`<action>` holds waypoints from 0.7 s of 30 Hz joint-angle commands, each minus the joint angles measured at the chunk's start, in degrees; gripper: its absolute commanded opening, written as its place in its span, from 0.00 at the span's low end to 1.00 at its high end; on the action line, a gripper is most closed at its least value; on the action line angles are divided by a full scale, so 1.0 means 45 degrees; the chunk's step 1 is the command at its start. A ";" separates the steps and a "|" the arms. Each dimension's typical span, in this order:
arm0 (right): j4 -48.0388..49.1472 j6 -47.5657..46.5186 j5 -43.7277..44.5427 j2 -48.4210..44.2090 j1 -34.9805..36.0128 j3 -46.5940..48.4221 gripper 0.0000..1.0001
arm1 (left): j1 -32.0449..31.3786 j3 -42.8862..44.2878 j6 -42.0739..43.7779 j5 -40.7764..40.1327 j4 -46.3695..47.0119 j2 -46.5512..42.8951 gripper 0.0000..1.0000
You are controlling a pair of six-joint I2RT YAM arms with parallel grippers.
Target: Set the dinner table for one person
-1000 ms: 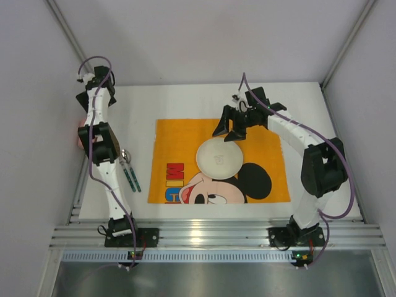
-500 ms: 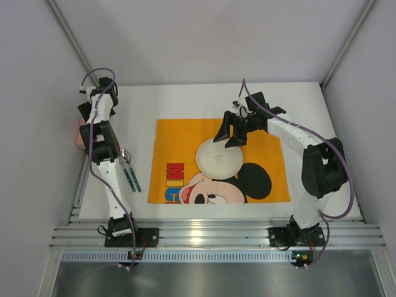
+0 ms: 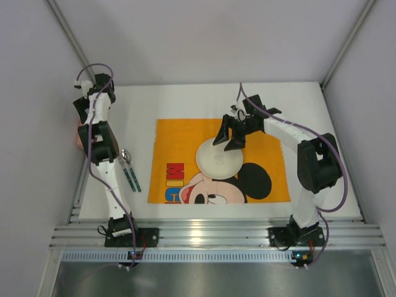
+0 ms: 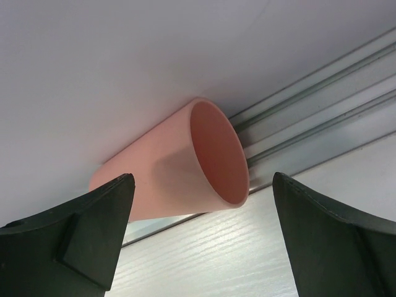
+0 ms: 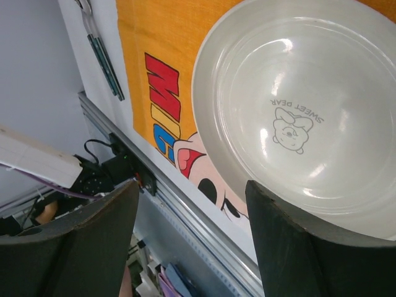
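The white dinner table [image 3: 185,99] carries an orange cartoon-mouse placemat [image 3: 179,139] with a white plate [image 3: 218,159] on it. My right gripper [image 3: 230,137] hangs open and empty over the plate's far rim. In the right wrist view the plate [image 5: 297,117] lies just beyond my open gripper [image 5: 192,247]. A pink cup [image 4: 185,167] lies on its side against the left wall and rail. My left gripper [image 4: 201,247] is open, and the cup sits between and just ahead of its fingers without touching them. In the top view the cup [image 3: 78,138] is mostly hidden behind the left arm.
A spoon and a second utensil with green handles [image 3: 130,176] lie on the table left of the placemat, and show in the right wrist view [image 5: 105,62]. Aluminium rails [image 4: 309,124] edge the table. Grey walls close in the left, back and right sides.
My left wrist has swung a little toward the left wall and the cup. My right gripper has turned and shifted slightly over the plate's far rim. The plate has not moved.
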 commanded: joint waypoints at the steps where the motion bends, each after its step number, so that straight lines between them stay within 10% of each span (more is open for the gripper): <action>1: 0.0262 -0.0077 -0.0240 0.0111 -0.0029 0.0486 0.70 | 0.0301 0.0656 -0.0113 -0.0667 0.0042 -0.0313 0.98; 16: -0.0070 -0.0155 -0.0377 0.0697 -0.0108 0.0817 0.70 | 0.1551 -0.1062 -0.0563 -0.0043 -0.0369 -0.0351 0.95; 21: -0.0089 -0.0155 -0.0338 0.0795 -0.0108 0.0896 0.70 | 0.1591 -0.1803 -0.0465 0.0251 -0.0096 -0.0878 0.56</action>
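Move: The left hand, empty and wide open, has the pink cup lying on its side against the left wall, its middle about 10 cm back, 6 cm to the left and some 6 cm lower, mouth facing forward. The fork lies roughly 27 cm back and 15 cm to the right of this hand, the spoon just beside it at 27 back and 18 right, both about 9 cm below. From the right hand the cup is some 59 cm left, 8 cm ahead and 8 cm below. Back and to the left, about 5 cm each way, the left hand swings in towards the cup's mouth end, sinking some 3 cm after a slight initial rise and turning a little counter-clockwise. Its fingers stay wide open until it slows there, then close to about two thirds, one outside the cup's wall and the other at the open mouth, astride the rim. The right hand merely sinks 1.5 cm over the plate. ##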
